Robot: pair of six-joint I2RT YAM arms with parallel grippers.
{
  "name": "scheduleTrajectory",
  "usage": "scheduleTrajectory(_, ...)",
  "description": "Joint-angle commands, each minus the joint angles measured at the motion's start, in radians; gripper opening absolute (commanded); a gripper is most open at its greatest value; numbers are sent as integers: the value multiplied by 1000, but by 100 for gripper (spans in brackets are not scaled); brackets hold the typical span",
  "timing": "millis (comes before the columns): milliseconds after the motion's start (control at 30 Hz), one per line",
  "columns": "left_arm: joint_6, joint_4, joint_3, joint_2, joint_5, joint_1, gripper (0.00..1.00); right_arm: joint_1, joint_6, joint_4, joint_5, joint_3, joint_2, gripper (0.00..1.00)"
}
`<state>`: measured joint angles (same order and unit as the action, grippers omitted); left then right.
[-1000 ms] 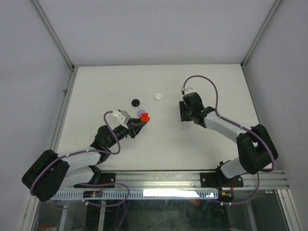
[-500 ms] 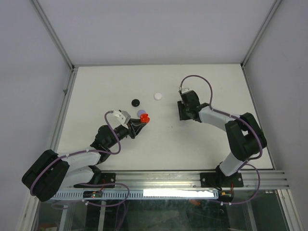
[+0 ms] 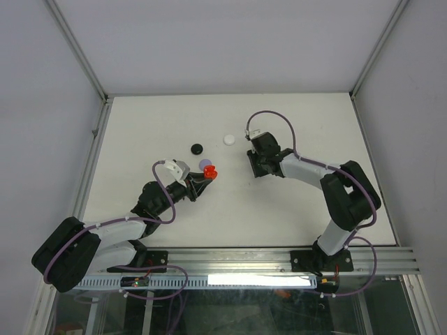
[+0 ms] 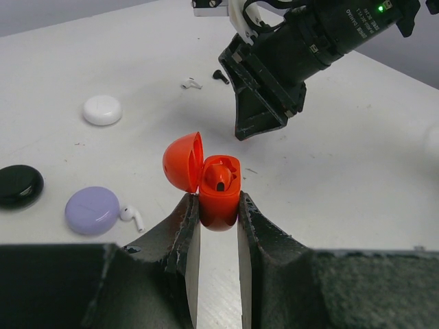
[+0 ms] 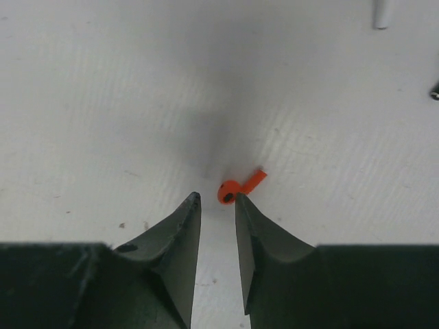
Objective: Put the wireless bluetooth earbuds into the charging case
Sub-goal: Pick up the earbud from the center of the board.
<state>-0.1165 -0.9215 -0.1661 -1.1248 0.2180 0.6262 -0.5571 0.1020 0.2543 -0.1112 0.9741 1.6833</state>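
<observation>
My left gripper (image 4: pixel 218 205) is shut on the lower half of a red charging case (image 4: pixel 218 188), held upright with its lid hinged open to the left; the case (image 3: pixel 211 171) shows red at the gripper's tip from above. A tiny red earbud (image 5: pixel 230 191) lies on the white table, its stem pointing up and right. My right gripper (image 5: pixel 216 199) stands low over the table with a narrow empty gap between its jaws; the bud sits just past the tips of the two fingers, not between the two. In the left wrist view, the right gripper (image 4: pixel 257 127) hangs just behind the case.
A purple round case (image 4: pixel 92 210) with a white earbud (image 4: pixel 130 216) beside it lies left of the red case. Farther left and back are a black case (image 4: pixel 17 185) and a white case (image 4: pixel 103 110). A white bud (image 4: pixel 191 83) and a black bud (image 4: pixel 220 75) lie behind.
My right arm has swung left toward the middle of the table, and its jaws have narrowed. The left arm and the red case have stayed still.
</observation>
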Motion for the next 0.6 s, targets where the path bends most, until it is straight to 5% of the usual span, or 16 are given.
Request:
scheduleTrajectory(0,15,-35,-31,18,24,-8,0,-76,-38,33,-12,68,-3,30)
scheduleTrajectory(367,15,-29,-21,47,14,-8,0,-112,-45,73,-45,118,-5,36)
scheduleTrajectory(567,17,-26,-22,49,17,-8,0,-29,-70,73,63,135,3,66)
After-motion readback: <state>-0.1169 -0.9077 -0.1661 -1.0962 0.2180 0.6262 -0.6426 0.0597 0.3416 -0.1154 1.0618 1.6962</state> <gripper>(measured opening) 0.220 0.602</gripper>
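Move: The right hand's fingers, partly closed, hover low over the red earbud, which lies about 1 cm ahead and 2 cm below, level sideways. The white earbud is roughly 11 cm ahead and 3 cm to the right, the black earbud 10 cm ahead and 8 cm to the right, and the white disc about 13 cm ahead and 10 cm to the left. From the left hand, the red earbud is about 9 cm ahead, 17 cm to the right and 12 cm down. Leftward and back towards the base, the right hand sweeps about 4 cm low over the board, its right finger seeming to push the red earbud along while the hand yaws slightly counter-clockwise. Then it reverses, easing about 1 cm forward and as far right, rising slightly as the fingers open to roughly twice their gap around the earbud, still above it. ##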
